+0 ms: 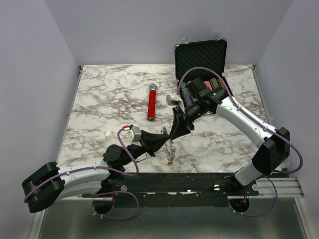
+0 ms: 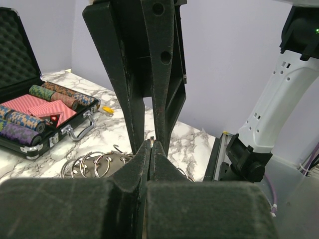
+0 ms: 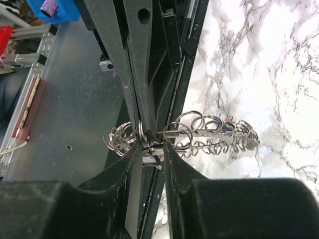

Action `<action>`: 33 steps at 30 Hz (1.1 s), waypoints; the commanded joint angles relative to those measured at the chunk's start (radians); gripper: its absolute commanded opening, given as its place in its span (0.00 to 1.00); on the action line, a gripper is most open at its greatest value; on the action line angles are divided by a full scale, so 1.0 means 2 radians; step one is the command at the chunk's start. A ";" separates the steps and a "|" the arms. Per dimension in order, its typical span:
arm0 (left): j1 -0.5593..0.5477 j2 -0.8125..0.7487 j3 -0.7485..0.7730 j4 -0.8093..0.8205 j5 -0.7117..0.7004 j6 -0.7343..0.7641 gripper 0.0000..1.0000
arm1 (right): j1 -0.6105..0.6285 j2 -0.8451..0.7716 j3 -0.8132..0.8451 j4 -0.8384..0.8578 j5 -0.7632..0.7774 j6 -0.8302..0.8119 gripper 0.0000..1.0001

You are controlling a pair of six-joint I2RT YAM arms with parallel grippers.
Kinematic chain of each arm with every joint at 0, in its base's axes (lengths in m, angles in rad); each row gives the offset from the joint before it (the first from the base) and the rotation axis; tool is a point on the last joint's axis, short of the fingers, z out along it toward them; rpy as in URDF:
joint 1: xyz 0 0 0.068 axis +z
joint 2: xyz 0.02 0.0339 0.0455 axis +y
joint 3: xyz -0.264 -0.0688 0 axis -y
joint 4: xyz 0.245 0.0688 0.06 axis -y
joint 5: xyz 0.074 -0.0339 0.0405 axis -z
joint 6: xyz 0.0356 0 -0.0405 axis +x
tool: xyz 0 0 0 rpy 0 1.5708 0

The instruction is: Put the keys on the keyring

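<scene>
The keyring [image 1: 170, 148], a loop of linked metal rings with a small yellow tag [image 1: 170, 161], hangs above the table's near middle between both grippers. My left gripper [image 1: 166, 141] is shut on one thin ring of it [image 2: 151, 142]. Further rings [image 2: 94, 163] trail off to the left in the left wrist view. My right gripper [image 3: 152, 149] meets it from the opposite side, its fingertips parted around a small silver key [image 3: 153, 159] right beside the pinched ring. In the right wrist view the rest of the keyring [image 3: 214, 127] stretches rightward, with a bit of blue among the rings.
A red-handled microphone [image 1: 151, 102] lies mid-table. An open black case [image 1: 201, 55] of poker chips [image 2: 55, 94] stands at the back right. The table's near edge [image 1: 199, 174] runs on my side of the grippers.
</scene>
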 commanded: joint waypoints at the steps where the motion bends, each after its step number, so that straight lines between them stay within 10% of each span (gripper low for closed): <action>1: 0.000 -0.002 0.013 0.036 0.002 -0.005 0.00 | 0.004 -0.003 -0.003 0.009 -0.014 0.008 0.32; 5: -0.001 0.003 0.014 0.037 0.001 -0.006 0.00 | 0.005 -0.004 -0.006 0.015 -0.016 0.013 0.30; 10: -0.001 0.008 0.017 0.040 0.000 -0.007 0.00 | 0.006 -0.005 -0.006 0.017 -0.017 0.014 0.00; 17: -0.001 -0.005 0.011 0.013 0.006 -0.011 0.00 | 0.006 -0.012 -0.002 -0.004 -0.002 -0.012 0.00; 25: 0.006 -0.111 0.025 -0.189 0.042 0.011 0.53 | 0.007 -0.005 0.019 -0.046 0.035 -0.044 0.00; 33: 0.022 -0.198 0.094 -0.462 0.068 0.086 0.71 | 0.024 0.021 0.063 -0.113 0.092 -0.087 0.00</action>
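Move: The small wire ring on the keyring sits practically at both hand points: pinched in the left fingertips, about 1 cm to that hand's right, and between the right hand's parted fingers, about 1 cm to that hand's left. From the right hand, the keyring's big flat hoop hangs about 7 cm below and level fore and aft, 1 cm left; its yellow tag is some 13 cm below, 2 cm back and 1 cm left. The small wire ring is handed over: the right fingers, about a third open around it, shut and pinch it while both hands stay put. Only then do the left fingers let go, opening to about two thirds as that hand draws off left and back, about 3 cm in all, rising slightly. The right hand keeps its grip, easing about 1 cm down and to the right and turning some 5 degrees. ##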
